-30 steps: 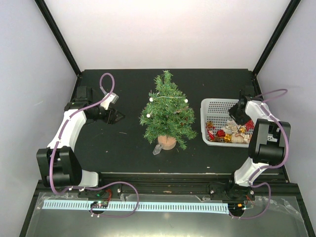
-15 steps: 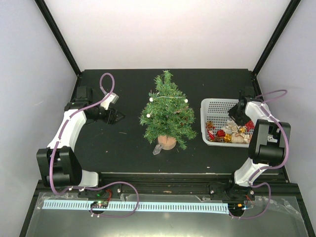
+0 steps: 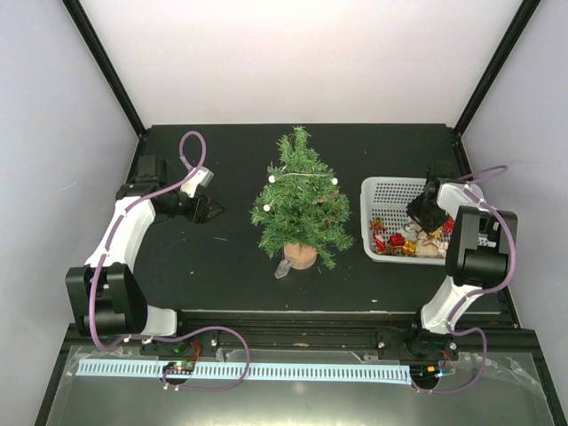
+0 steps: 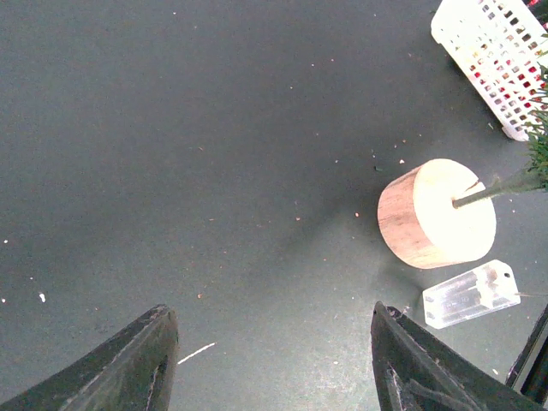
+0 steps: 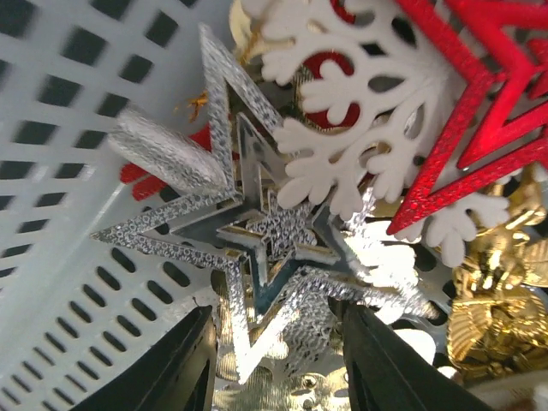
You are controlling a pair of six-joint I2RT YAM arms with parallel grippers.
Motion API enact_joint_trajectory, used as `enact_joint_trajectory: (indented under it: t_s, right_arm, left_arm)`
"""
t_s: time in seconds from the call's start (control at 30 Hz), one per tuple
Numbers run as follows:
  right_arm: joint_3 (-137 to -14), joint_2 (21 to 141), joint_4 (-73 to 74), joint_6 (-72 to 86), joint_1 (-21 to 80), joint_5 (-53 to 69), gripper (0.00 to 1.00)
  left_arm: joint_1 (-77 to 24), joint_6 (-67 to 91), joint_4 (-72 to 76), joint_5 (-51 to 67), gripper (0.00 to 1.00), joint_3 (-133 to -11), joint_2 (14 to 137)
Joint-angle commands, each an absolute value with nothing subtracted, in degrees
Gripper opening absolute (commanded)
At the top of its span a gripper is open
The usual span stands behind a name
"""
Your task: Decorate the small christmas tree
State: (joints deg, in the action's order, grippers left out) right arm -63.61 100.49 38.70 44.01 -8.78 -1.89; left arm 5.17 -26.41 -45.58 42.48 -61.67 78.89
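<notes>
The small christmas tree (image 3: 300, 201) stands mid-table on its round wooden base (image 3: 301, 256), with a thin garland and white beads on its branches. The base also shows in the left wrist view (image 4: 435, 214). My left gripper (image 3: 213, 211) is open and empty, well above the bare table left of the tree. My right gripper (image 3: 419, 218) is down inside the white basket (image 3: 385, 190), open, its jaws on either side of a silver glitter star (image 5: 257, 248). Around the star lie a white snowflake (image 5: 360, 128), a red star (image 5: 479, 111) and gold ornaments (image 5: 497, 317).
A small clear plastic block (image 3: 283, 269) lies on the table just left of the tree base; it also shows in the left wrist view (image 4: 471, 294). The basket stands at the right of the table, close to the right wall.
My right gripper has moved down and nearer, deeper into the basket onto the ornaments. The left arm and the tree have not moved.
</notes>
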Motion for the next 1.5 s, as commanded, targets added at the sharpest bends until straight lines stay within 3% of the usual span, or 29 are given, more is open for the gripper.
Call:
enact_joint_trajectory:
  t_s: [0.0,0.13,0.6,1.47]
  right_arm:
    - [-64.83,103.23,38.06,43.69,-9.20,-0.71,0.43]
    - [-65.29,104.26,38.04,43.68,-9.14,-0.70,0.42]
    - [-65.30,102.46,38.86,43.94,-9.14,-3.17,0.19]
    - [-61.67,88.76,42.28,43.91,-9.11,-1.92,0.16]
  left_arm:
    - [5.02,-27.60,-45.32,43.63,0.63,-61.72,78.36]
    - [5.07,-27.44,-44.84,43.69,0.63,-61.24,78.51]
    - [5.01,-27.81,-44.78,43.95,0.63,-61.26,78.61]
    - [5.01,-28.46,-47.74,45.17,0.63,-62.50,76.95]
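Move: The silver star lies just under the right fingertips, its middle about 3 cm ahead, 3 cm right and 1 cm below. The red star is some 9 cm to the hand's right, level with it and 2 cm lower. The gold angel is about 6 cm right and 3 cm back, the cream figure 4 cm right and 6 cm back, both 2 cm lower. From the left hand the silver star is roughly 59 cm right, 5 cm ahead and 15 cm lower. The right hand sinks 1 cm, pinches the silver star's near-left point, then lifts it about 6 cm. ##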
